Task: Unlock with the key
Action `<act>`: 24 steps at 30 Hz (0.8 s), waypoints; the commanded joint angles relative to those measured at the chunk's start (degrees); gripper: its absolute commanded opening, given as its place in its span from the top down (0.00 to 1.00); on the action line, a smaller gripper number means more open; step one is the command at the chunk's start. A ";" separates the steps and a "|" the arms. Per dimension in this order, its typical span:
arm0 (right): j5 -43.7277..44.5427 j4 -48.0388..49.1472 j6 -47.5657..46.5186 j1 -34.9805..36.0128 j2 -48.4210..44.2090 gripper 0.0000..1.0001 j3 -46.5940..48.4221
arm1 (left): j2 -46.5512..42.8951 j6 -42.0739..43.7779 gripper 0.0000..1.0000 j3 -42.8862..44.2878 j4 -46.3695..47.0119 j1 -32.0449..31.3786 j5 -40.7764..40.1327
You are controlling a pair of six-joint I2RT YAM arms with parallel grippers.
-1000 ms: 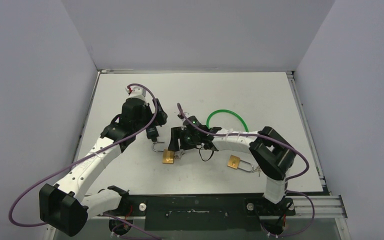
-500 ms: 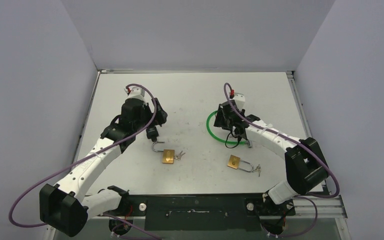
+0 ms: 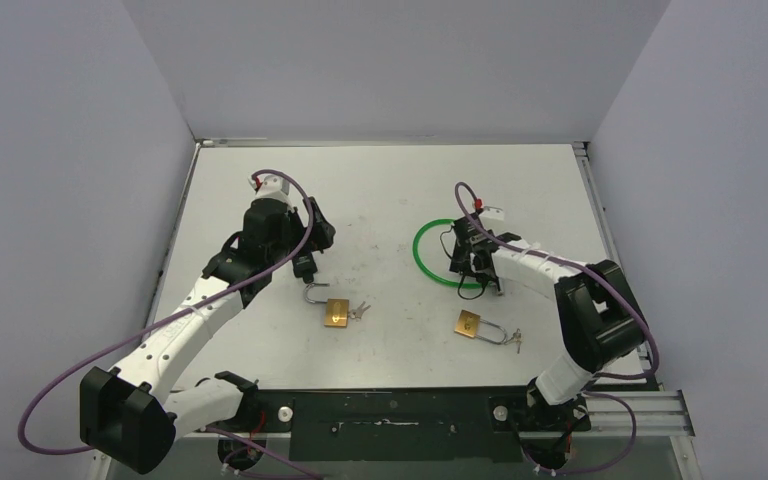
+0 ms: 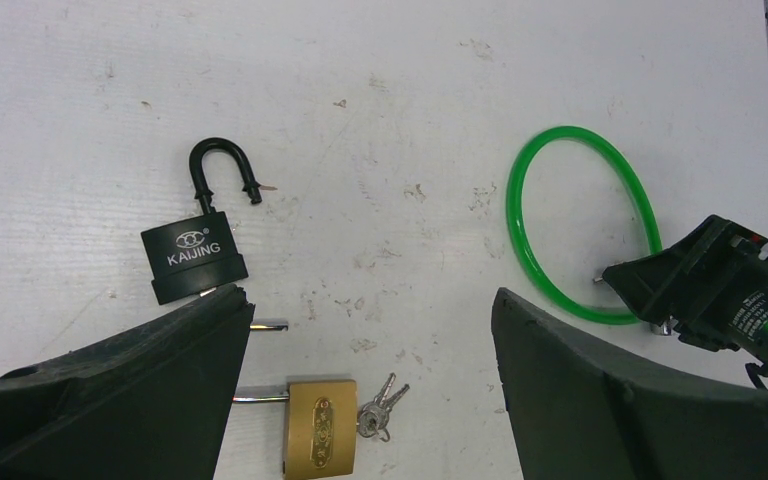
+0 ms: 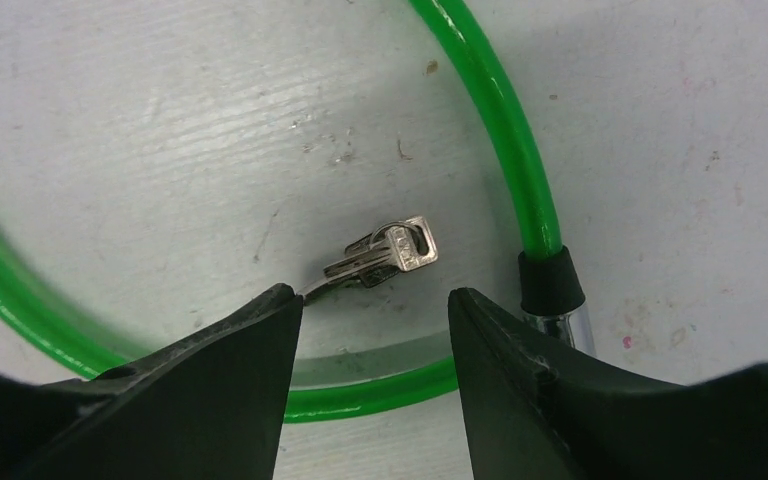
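My right gripper hangs open just above a small bunch of silver keys, nothing between its fingers. The keys lie inside the green cable lock's loop, near its black end cap. In the top view this gripper is over the loop's near side. My left gripper is open and empty above a brass padlock with an open shackle and keys in its keyhole. A black padlock, shackle open, lies beside the left finger.
A second brass padlock with keys lies near the front right of the white table. Grey walls close in three sides. Purple cables trail from both arms.
The right arm swung away from the left brass padlock to the green loop, then dropped over the keys there, jaws narrowing slightly. The left arm stayed put.
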 commanded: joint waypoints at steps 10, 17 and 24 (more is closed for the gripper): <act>-7.57 1.38 -2.94 -4.68 5.48 0.53 2.95 | -1.33 -0.10 0.13 -0.52 2.71 0.56 0.10; -9.96 1.23 -4.11 -5.47 6.51 0.76 3.97 | -1.25 0.03 0.13 -0.58 2.71 0.56 0.11; -10.43 1.49 -4.40 -5.47 4.99 0.97 3.59 | -1.50 -0.08 0.13 -0.69 2.71 0.56 0.44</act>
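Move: The small bunch of keys lies about 2 cm ahead of the right hand and 2 cm below it, level with it sideways. The middle of the green cable loop around them is some 5 cm ahead and 3 cm left; its metal lock end sits about 1 cm back and 5 cm to the right. The gold padlock nearest to the keys is roughly 8 cm back, level sideways. From the left hand, the keys are about 27 cm to the right, 2 cm ahead and 19 cm lower. Lower the right gripper nearly 2 cm to the table inside the green loop, its fingers still pointing steeply down, then ease it forward about 1.5 cm over the keys, rolling the wrist some 5 degrees. Close the half-open fingers as it creeps forward, until both tips pinch the keys between them. ##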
